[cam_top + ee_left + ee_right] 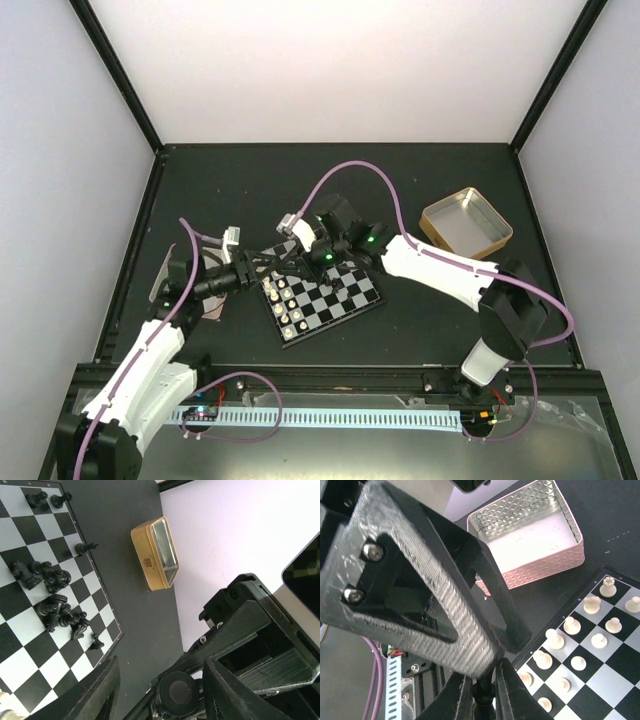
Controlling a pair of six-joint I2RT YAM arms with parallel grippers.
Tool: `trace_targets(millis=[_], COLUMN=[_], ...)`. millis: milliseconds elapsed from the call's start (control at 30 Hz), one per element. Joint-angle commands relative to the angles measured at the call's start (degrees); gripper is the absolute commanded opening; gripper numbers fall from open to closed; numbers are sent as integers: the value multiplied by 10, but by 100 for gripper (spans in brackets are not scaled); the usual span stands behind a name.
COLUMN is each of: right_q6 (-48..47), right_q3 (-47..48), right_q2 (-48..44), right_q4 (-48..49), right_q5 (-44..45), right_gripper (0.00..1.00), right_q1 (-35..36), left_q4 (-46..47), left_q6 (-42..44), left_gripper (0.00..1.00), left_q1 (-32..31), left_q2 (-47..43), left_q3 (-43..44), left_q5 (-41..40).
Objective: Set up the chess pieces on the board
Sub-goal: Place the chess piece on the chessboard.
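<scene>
The board (350, 300) lies mid-table, with cream-white chess pieces (285, 305) in rows along its left side. Those same cream-white pieces (570, 625) stand upright in the right wrist view. Black chess pieces (57, 612) lie heaped on the board (50, 667), and a few others (37, 499) stand near its edge. Both grippers meet above the board's far-left corner. My right gripper (482, 677) is shut on one black chess piece (482, 697). My left gripper (160, 675) stands open around that piece's round base (181, 694), with a gap left at one finger.
A gold rectangular tin (465, 222) sits open at the back right of the table, also visible as the gold tin (156, 552) beyond the board. A pink-silver tray (530, 535) stands just off the board's left corner. A white perforated strip (330, 415) runs along the near edge.
</scene>
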Motion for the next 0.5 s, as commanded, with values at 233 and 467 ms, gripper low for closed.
trace_targets(millis=[233,467], right_q6=[49,144], right_q3=[19,-43], right_q2=[18,-43], right_q4=[46,135], right_q5=[50,86], right_gripper=[5,20], right_q1=[4,2], left_q4=[63,104], left_q6=[-52,-95], left_gripper=[19,5], left_q1=[-16,-18], left_q2=[12,3], left_q3=[-9,-9], left_q5=[31,32])
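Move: The black chess piece is held in the air in the right hand's fingertips, its middle about 1 cm left of that hand's point. For the half-open left hand it lies between the fingers, about 1 cm to the right and 1 cm ahead. From the left hand, the lying black pieces are roughly 4 cm ahead, 7 cm right and the white pieces some 3 cm back, 2 cm left, both about 15 cm below. The left hand, nearly still, pinches the black chess piece while the right keeps hold, easing about 1 cm forward. ##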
